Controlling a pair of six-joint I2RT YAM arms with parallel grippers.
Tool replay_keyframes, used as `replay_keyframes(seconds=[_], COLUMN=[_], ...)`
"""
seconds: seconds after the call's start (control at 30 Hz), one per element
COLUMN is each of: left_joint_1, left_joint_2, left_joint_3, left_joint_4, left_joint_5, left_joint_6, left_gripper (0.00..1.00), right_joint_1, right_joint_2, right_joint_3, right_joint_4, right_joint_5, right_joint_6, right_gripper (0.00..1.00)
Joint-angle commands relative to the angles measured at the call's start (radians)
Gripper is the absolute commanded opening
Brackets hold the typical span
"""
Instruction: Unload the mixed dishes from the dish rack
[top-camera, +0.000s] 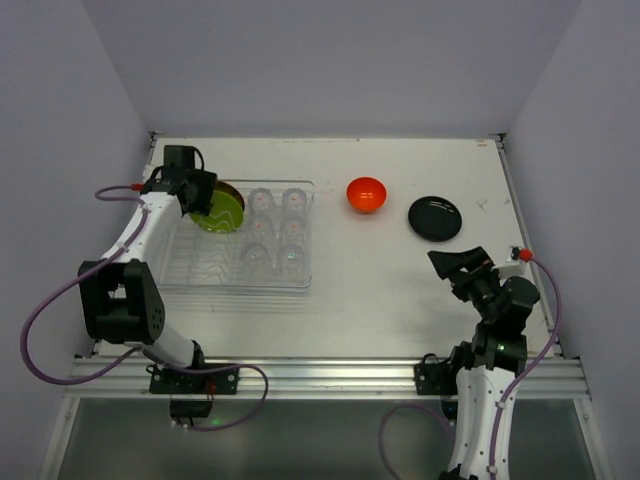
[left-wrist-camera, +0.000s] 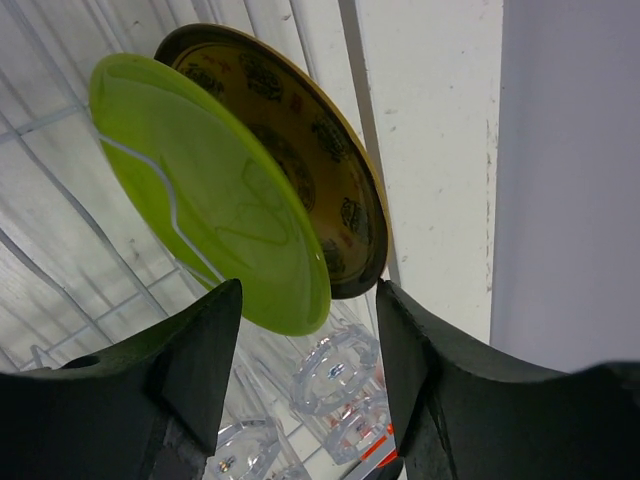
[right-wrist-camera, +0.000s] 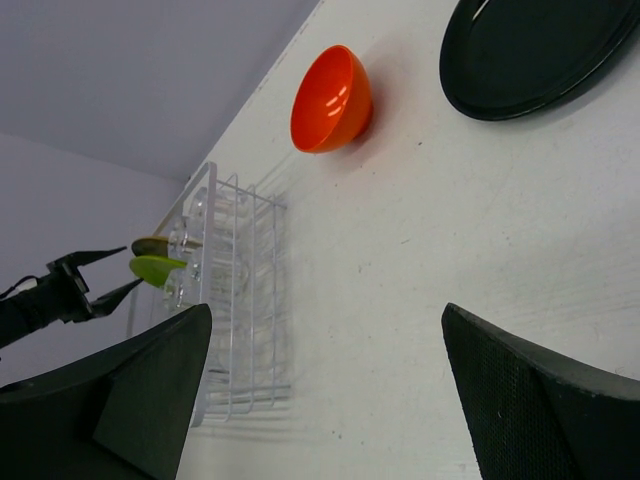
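The clear dish rack (top-camera: 200, 272) sits at the table's left. A lime-green plate (top-camera: 222, 212) (left-wrist-camera: 210, 200) stands on edge in its back left corner. A patterned plate with a dark rim (left-wrist-camera: 310, 150) leans right behind it. Several clear glasses (top-camera: 277, 228) (left-wrist-camera: 335, 375) fill the rack's right half. My left gripper (top-camera: 197, 190) (left-wrist-camera: 312, 285) straddles the lower rims of both plates, its jaws partly narrowed with a gap still showing. The orange bowl (top-camera: 366, 194) (right-wrist-camera: 328, 98) and the black plate (top-camera: 435, 217) (right-wrist-camera: 530, 50) lie on the table. My right gripper (top-camera: 452, 262) (right-wrist-camera: 325, 310) hangs open and holds nothing.
The rack (right-wrist-camera: 250, 300) has raised clear walls and thin wire dividers (left-wrist-camera: 60, 260). The enclosure's left wall stands close behind the left arm. Bare white tabletop (top-camera: 380, 280) lies between the rack and the right arm.
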Motion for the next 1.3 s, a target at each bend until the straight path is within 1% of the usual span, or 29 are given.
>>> replay_keyframes(seconds=[0.0,0.13,0.17,0.23,0.27,0.33,0.37,0.43,0.5,0.57,0.6,0.63,0.67,0.87,1.1,1.27], left_joint_1=[0.007,0.007,0.007,0.007,0.007,0.007,0.007,0.007,0.007,0.007,0.007,0.007,0.007,-0.011,-0.049,-0.084], left_joint_2=[0.033,0.064,0.071,0.068,0.065,0.062,0.064,0.067,0.065,0.051,0.044,0.025,0.016,-0.051,-0.145,-0.237], left_joint_3=[-0.025,-0.015,-0.012,-0.013,-0.016,-0.018,-0.018,-0.015,-0.012,-0.015,-0.027,-0.033,-0.042,-0.048,-0.048,-0.051], left_joint_4=[0.05,0.006,-0.01,-0.025,-0.025,-0.024,-0.024,-0.027,-0.033,-0.045,-0.045,-0.036,-0.029,-0.009,-0.001,0.001], left_joint_5=[0.015,-0.012,-0.024,-0.053,-0.06,-0.069,-0.067,-0.064,-0.064,-0.064,-0.063,-0.058,-0.055,-0.072,-0.139,-0.179], left_joint_6=[-0.052,-0.069,-0.073,-0.081,-0.084,-0.089,-0.092,-0.103,-0.116,-0.132,-0.152,-0.159,-0.165,-0.21,-0.247,-0.236], left_gripper=[0.59,0.57,0.53,0.53,0.49,0.45,0.37,0.26,0.22,0.12,0.1,0.02,0.0,0.0,0.0,0.0], right_joint_1=[-0.001,-0.001,-0.001,-0.001,-0.001,-0.001,-0.001,-0.001,-0.001,-0.001,-0.001,-0.001,-0.001,-0.001,-0.001,-0.001], right_joint_2=[-0.013,-0.024,-0.027,-0.039,-0.044,-0.053,-0.062,-0.077,-0.084,-0.087,-0.084,-0.079,-0.073,-0.074,-0.084,-0.07], right_joint_3=[0.047,0.036,0.031,0.01,0.007,-0.001,0.001,0.004,0.01,0.015,0.022,0.027,0.03,0.019,0.039,0.057], right_joint_4=[-0.034,-0.032,-0.022,-0.011,-0.002,-0.003,-0.003,-0.002,-0.006,-0.006,-0.006,-0.011,-0.011,-0.003,-0.011,-0.015], right_joint_5=[-0.014,-0.015,-0.023,-0.029,-0.028,-0.028,-0.028,-0.026,-0.017,-0.011,-0.009,-0.012,-0.018,-0.029,-0.021,-0.017], right_joint_6=[-0.029,0.009,0.02,0.05,0.059,0.072,0.076,0.081,0.081,0.076,0.072,0.072,0.073,0.099,0.089,0.076], right_gripper=[0.99,0.99,0.99,0.98,0.98,0.97,0.97,0.97,0.97,0.97,0.97,0.97,0.97,0.97,0.97,0.97])
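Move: The green plate stands on edge in the rack, its middle about 7 cm below the left hand, some 2 cm back and 2 cm right; its upper rim is much closer. The brown bowl sits about 3 cm ahead, 3 cm right and 8 cm below the hand; the nearest glass is 12 cm right, 1 cm back and 10 cm lower. From the right hand, the plate is roughly 50 cm left, 17 cm ahead and 9 cm below. Left hand sinks 3 cm, pinches the green plate's upper rim, then lifts about 8 cm out of the rack. ##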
